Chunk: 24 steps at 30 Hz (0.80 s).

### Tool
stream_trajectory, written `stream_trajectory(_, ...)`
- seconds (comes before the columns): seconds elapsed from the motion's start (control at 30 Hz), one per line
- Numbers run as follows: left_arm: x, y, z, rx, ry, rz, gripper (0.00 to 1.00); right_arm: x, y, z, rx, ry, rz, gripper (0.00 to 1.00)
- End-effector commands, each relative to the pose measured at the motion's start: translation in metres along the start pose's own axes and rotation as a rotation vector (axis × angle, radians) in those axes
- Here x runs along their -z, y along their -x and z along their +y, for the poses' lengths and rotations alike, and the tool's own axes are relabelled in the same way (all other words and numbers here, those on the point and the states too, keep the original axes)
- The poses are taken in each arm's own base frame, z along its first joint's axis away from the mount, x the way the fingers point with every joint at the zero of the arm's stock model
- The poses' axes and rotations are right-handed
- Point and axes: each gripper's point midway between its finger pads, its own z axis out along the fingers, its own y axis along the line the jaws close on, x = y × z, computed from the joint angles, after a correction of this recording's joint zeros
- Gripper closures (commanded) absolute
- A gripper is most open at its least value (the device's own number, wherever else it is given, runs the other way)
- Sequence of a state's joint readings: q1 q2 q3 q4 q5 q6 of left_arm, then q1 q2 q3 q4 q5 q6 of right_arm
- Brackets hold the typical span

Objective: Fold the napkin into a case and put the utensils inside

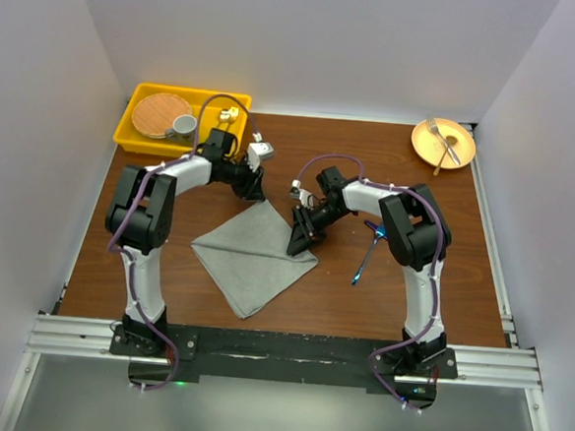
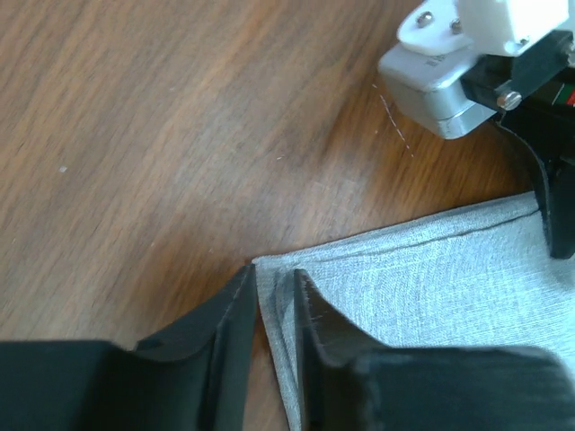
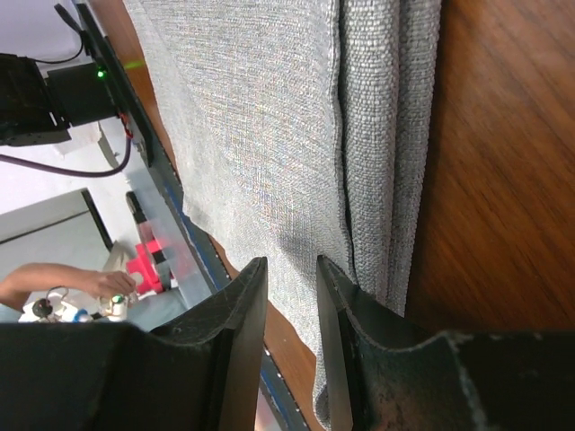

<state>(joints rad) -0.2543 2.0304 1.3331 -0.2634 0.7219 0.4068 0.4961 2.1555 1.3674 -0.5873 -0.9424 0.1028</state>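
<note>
The grey napkin (image 1: 253, 255) lies flat on the wooden table as a diamond, with a crease across its middle. My left gripper (image 1: 255, 189) sits at its far corner. In the left wrist view that gripper (image 2: 277, 274) is slightly open, and the napkin (image 2: 431, 278) has its hemmed corner in the narrow gap. My right gripper (image 1: 299, 241) is low over the napkin's right edge. Seen from the right wrist, this gripper (image 3: 292, 262) is open beside the napkin's (image 3: 260, 117) doubled-over edge, with nothing pinched. The blue utensils (image 1: 369, 249) lie right of it, partly under the right arm.
A yellow bin (image 1: 140, 138) at the back left holds a round wooden plate, a grey cup and gold-headed cutlery. An orange plate (image 1: 459, 152) with a silver fork sits at the back right. The right arm's wrist (image 2: 449, 72) hangs close to my left gripper.
</note>
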Motion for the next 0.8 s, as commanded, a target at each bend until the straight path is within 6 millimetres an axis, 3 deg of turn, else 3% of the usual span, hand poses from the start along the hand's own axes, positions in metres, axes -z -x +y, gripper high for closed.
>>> stream_trajectory(0.0, 0.049, 0.046, 0.007, 0.055, 0.038, -0.146, 0.66, -0.007, 0.004, -0.013, -0.007, -0.022, -0.014, 0.68)
stream_trajectory(0.03, 0.065, 0.058, -0.005, 0.051, 0.013, -0.188, 0.66, -0.006, 0.004, -0.014, -0.011, -0.025, -0.018, 0.68)
stream_trajectory(0.07, 0.074, 0.047, -0.010, 0.097, -0.007, -0.196, 0.65, -0.006, 0.004, -0.015, -0.014, -0.027, -0.019, 0.68)
stream_trajectory(0.13, 0.095, 0.053, -0.038, 0.151, -0.085, -0.243, 0.64, -0.006, 0.001, -0.017, -0.025, -0.026, -0.017, 0.68)
stream_trajectory(0.17, 0.095, 0.036, -0.053, 0.211, -0.127, -0.229, 0.64, -0.007, -0.001, -0.018, -0.031, -0.027, -0.013, 0.69)
stream_trajectory(0.23, 0.103, 0.038, -0.084, 0.281, -0.225, -0.267, 0.63, -0.007, -0.003, -0.019, -0.032, -0.028, -0.011, 0.69)
stream_trajectory(0.27, 0.098, 0.018, -0.103, 0.451, -0.277, -0.239, 0.59, -0.007, -0.003, -0.019, -0.033, -0.029, -0.011, 0.69)
stream_trajectory(0.3, 0.098, 0.014, -0.112, 0.496, -0.303, -0.246, 0.59, -0.006, -0.003, -0.019, -0.033, -0.029, -0.013, 0.69)
stream_trajectory(0.33, 0.098, 0.023, -0.118, 0.450, -0.324, -0.299, 0.57, -0.007, -0.003, -0.020, -0.033, -0.033, -0.013, 0.69)
stream_trajectory(0.37, 0.092, 0.007, -0.131, 0.568, -0.353, -0.270, 0.54, -0.007, -0.004, -0.021, -0.034, -0.036, -0.013, 0.69)
stream_trajectory(0.43, 0.083, 0.008, -0.141, 0.559, -0.378, -0.287, 0.50, -0.007, -0.003, -0.024, -0.034, -0.044, -0.016, 0.69)
stream_trajectory(0.67, 0.049, 0.010, -0.155, 0.634, -0.434, -0.244, 0.39, -0.006, -0.005, -0.028, -0.033, -0.066, -0.017, 0.70)
stream_trajectory(0.77, 0.040, -0.001, -0.162, 0.672, -0.457, -0.202, 0.39, -0.007, -0.005, -0.032, -0.034, -0.075, -0.019, 0.70)
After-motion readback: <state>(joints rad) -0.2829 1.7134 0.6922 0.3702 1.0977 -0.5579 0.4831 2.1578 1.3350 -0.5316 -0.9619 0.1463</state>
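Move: Just under the left fingers is the napkin's far corner. The napkin's middle, where this hand heads, is about 17 cm straight back, and the yellow tray's middle is roughly 21 cm ahead and 19 cm left. From the right hand, already down on the napkin, that middle is some 3 cm back and 8 cm left; the blue fork lies level with this hand, about 17 cm to its right. Everything is a couple of centimetres below. Leaving the napkin's far corner, the left hand rises nearly 10 cm with a small swing left, sweeps back about 15 cm over the napkin, then sinks about 5 cm and veers right towards the right gripper. Its fingers open wide while the wrist rolls some 40 degrees and flattens until they point nearly level to the right. The right hand stays put, its fingertips still on the napkin. ##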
